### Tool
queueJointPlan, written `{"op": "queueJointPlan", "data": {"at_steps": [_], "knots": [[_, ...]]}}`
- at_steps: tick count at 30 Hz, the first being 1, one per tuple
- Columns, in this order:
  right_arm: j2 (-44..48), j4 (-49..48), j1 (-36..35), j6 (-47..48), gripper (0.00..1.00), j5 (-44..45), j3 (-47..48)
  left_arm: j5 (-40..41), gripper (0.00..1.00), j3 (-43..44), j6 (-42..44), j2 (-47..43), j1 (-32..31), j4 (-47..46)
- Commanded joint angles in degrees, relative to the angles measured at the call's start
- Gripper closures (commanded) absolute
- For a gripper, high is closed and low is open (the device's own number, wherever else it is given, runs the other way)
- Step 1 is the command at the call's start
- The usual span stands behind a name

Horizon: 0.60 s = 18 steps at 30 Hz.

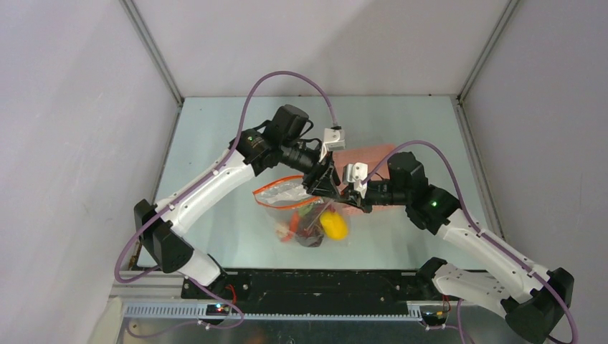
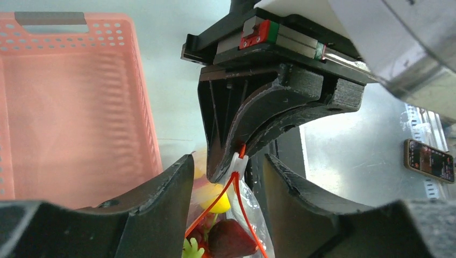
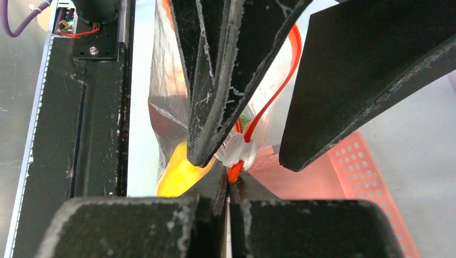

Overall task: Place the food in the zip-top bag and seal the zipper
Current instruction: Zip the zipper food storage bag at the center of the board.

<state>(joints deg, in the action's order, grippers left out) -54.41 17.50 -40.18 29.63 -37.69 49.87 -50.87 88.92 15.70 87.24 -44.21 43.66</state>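
Note:
The clear zip-top bag (image 1: 283,195) hangs mid-table, held up by one corner. Inside it are pieces of the food: a yellow lemon-like fruit (image 1: 333,223), a red chili (image 1: 287,229) and a dark fruit (image 2: 231,239). My right gripper (image 3: 230,185) is shut on the end of the orange-red zipper (image 3: 271,99), just behind its white tip (image 3: 240,150). Opposite it, my left gripper (image 2: 227,161) stands open. Its two fingers straddle the white tip (image 2: 239,161) and the bag's mouth without touching them. In the top view both grippers (image 1: 328,179) (image 1: 353,192) meet over the bag's right corner.
The pink mesh basket (image 1: 366,154) sits just behind the grippers, and it fills the left of the left wrist view (image 2: 75,107). A black rail (image 1: 308,283) runs along the near edge. A small dark device (image 2: 428,160) lies off the table, beyond the rail.

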Motion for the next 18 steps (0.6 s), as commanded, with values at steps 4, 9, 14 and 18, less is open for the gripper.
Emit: {"op": "queueJointPlan", "data": {"at_steps": [4, 9, 14, 18], "knots": [[0.7, -1.2, -0.4, 0.3, 1.00, 0.6, 3.6, -1.7, 0.55, 0.2, 0.3, 0.0, -0.4, -1.1], [0.8, -1.6, -0.3, -0.1, 1.00, 0.5, 3.8, 1.0, 0.58, 0.1, 4.3, -0.1, -1.7, 2.0], [0.7, -0.8, -0.4, -0.1, 1.00, 0.8, 4.3, 1.1, 0.66, 0.4, 5.5, -0.3, -2.3, 3.0], [0.4, -0.7, -0.4, -0.3, 1.00, 1.0, 4.4, 1.0, 0.95, 0.5, 5.5, -0.2, -2.6, 3.0]]}}
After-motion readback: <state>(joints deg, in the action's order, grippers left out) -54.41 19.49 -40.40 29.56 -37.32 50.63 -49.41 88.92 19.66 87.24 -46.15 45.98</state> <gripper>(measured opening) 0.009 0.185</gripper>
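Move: The white zipper slider is almost between the left hand's open fingertips, about 1 cm back, 1 cm to the right and 1 cm below. From the left hand, the open bag mouth is some 10 cm to the left, 1 cm ahead and 3 below, the yellow pepper 5 cm back, straight below by 10, and the pink basket 8 cm ahead, 6 right, 14 below. For the right hand, gripping the zipper's end, the slider is 2 cm to its left, level in height, 1 cm ahead. The left gripper, already straddling the slider and pointing right and down, closes steadily from a bit over half open to nearly shut on the white slider, at first in place and then easing about 1 cm back and just under 1 cm down onto it, its wrist turning only a few degrees. The right hand stays put all the while, keeping the orange zipper end pinched just beyond the slider, so the two sets of fingertips meet nose to nose. ##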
